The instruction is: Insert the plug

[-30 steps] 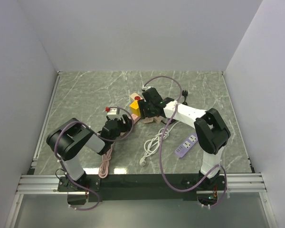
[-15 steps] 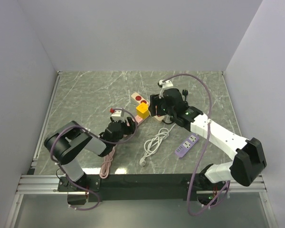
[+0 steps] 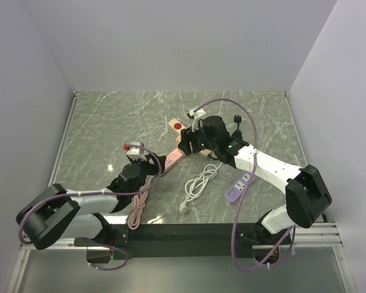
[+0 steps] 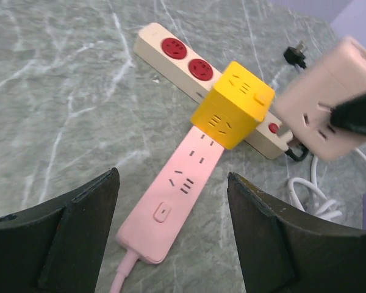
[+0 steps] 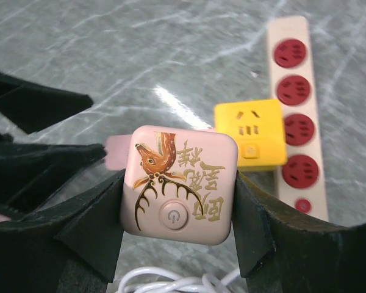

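The yellow cube plug (image 4: pixel 232 104) sits on the far end of the flat pink power strip (image 4: pixel 183 183), also seen as the plug (image 5: pixel 250 134) beside a beige strip. My left gripper (image 4: pixel 172 177) is open, its fingers (image 4: pixel 79 232) on either side of the pink strip's near end, above it. My right gripper (image 5: pixel 178 195) is shut on a pink cube adapter (image 5: pixel 178 177) with a deer picture and a power button. It hangs just right of the yellow plug as the pink adapter (image 4: pixel 329 104). From above, the right gripper (image 3: pixel 189 143) hides the plug.
A beige strip with red sockets (image 4: pixel 189 58) lies behind the plug, and a black plug (image 4: pixel 296 52) lies further back. A coiled white cable (image 3: pixel 198 182) and a purple power strip (image 3: pixel 240 186) lie to the right. The pink cord (image 3: pixel 136 210) trails toward the near edge.
The right gripper swung right, uncovering the yellow plug, then came back over it with the pink adapter. The left arm stretched out lower and leftward, and its jaws widened slightly.
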Tool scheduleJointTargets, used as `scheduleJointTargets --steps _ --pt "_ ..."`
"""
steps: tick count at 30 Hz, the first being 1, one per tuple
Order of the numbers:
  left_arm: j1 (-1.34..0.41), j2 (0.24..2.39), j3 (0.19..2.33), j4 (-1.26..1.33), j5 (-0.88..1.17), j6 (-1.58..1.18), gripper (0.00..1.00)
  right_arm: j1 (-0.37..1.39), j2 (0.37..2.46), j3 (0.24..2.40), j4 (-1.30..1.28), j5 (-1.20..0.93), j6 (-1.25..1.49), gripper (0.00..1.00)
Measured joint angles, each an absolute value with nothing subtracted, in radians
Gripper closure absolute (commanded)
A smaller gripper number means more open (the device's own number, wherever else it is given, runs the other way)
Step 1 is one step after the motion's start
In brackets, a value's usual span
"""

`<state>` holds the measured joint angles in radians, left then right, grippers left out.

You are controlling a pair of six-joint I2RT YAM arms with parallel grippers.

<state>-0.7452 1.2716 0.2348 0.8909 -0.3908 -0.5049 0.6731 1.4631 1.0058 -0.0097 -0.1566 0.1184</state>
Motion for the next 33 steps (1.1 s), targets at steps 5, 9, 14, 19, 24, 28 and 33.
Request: scheduleJointTargets --steps 5,9,14,19,24,28,33 --pt "-0.746 1.228 0.234 0.784 -0.442 -0.529 0.24 0.700 1.472 1.000 0.053 -0.233 0.066 1.00" --pt "-0.746 1.243 0.234 0.744 -0.448 -0.546 0.24 0.714 1.525 1.004 0.101 -0.290 0.038 1.00" --pt "-0.730 1.317 0.234 0.732 -0.442 -0.570 0.25 0.722 1.612 1.016 0.106 -0.330 0.001 1.00" --pt "-0.705 1.390 0.234 0.739 -0.430 -0.591 0.26 0.728 1.663 1.028 0.110 -0.351 -0.022 1.00" --pt "-0.690 1.427 0.236 0.767 -0.416 -0.601 0.26 0.734 1.703 1.062 0.126 -0.358 -0.036 1.00" --pt "-0.684 1.446 0.240 0.788 -0.411 -0.611 0.26 0.746 1.732 1.078 0.133 -0.353 -0.050 1.00" --pt "-0.682 1.452 0.247 0.787 -0.406 -0.614 0.27 0.760 1.775 1.087 0.138 -0.343 -0.055 1.00"
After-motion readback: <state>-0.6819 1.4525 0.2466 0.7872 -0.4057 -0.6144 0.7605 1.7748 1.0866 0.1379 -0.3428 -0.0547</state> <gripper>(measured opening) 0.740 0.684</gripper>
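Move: Below the right hand, which holds the pink cube plug, the pink strip's middle lies about 4 cm back, 4 cm left and 15 cm down. The yellow cube, on that strip's far end, is some 3 cm ahead; the beige strip's middle is about 5 cm ahead and 4 cm right, the white cable coil roughly 13 cm back and 5 cm right. From the empty left hand the pink strip's middle is about 5 cm ahead, 5 cm right and 10 cm down. Carrying the pink cube plug left over the pink strip, the right hand travels about 7 cm, then mostly sinks as far again, turning some 20 degrees counter-clockwise and keeping its grip. The left hand, fingers open, shifts a little left and drops about 8 cm to the strip's cable end, tipping down, then waits there. ##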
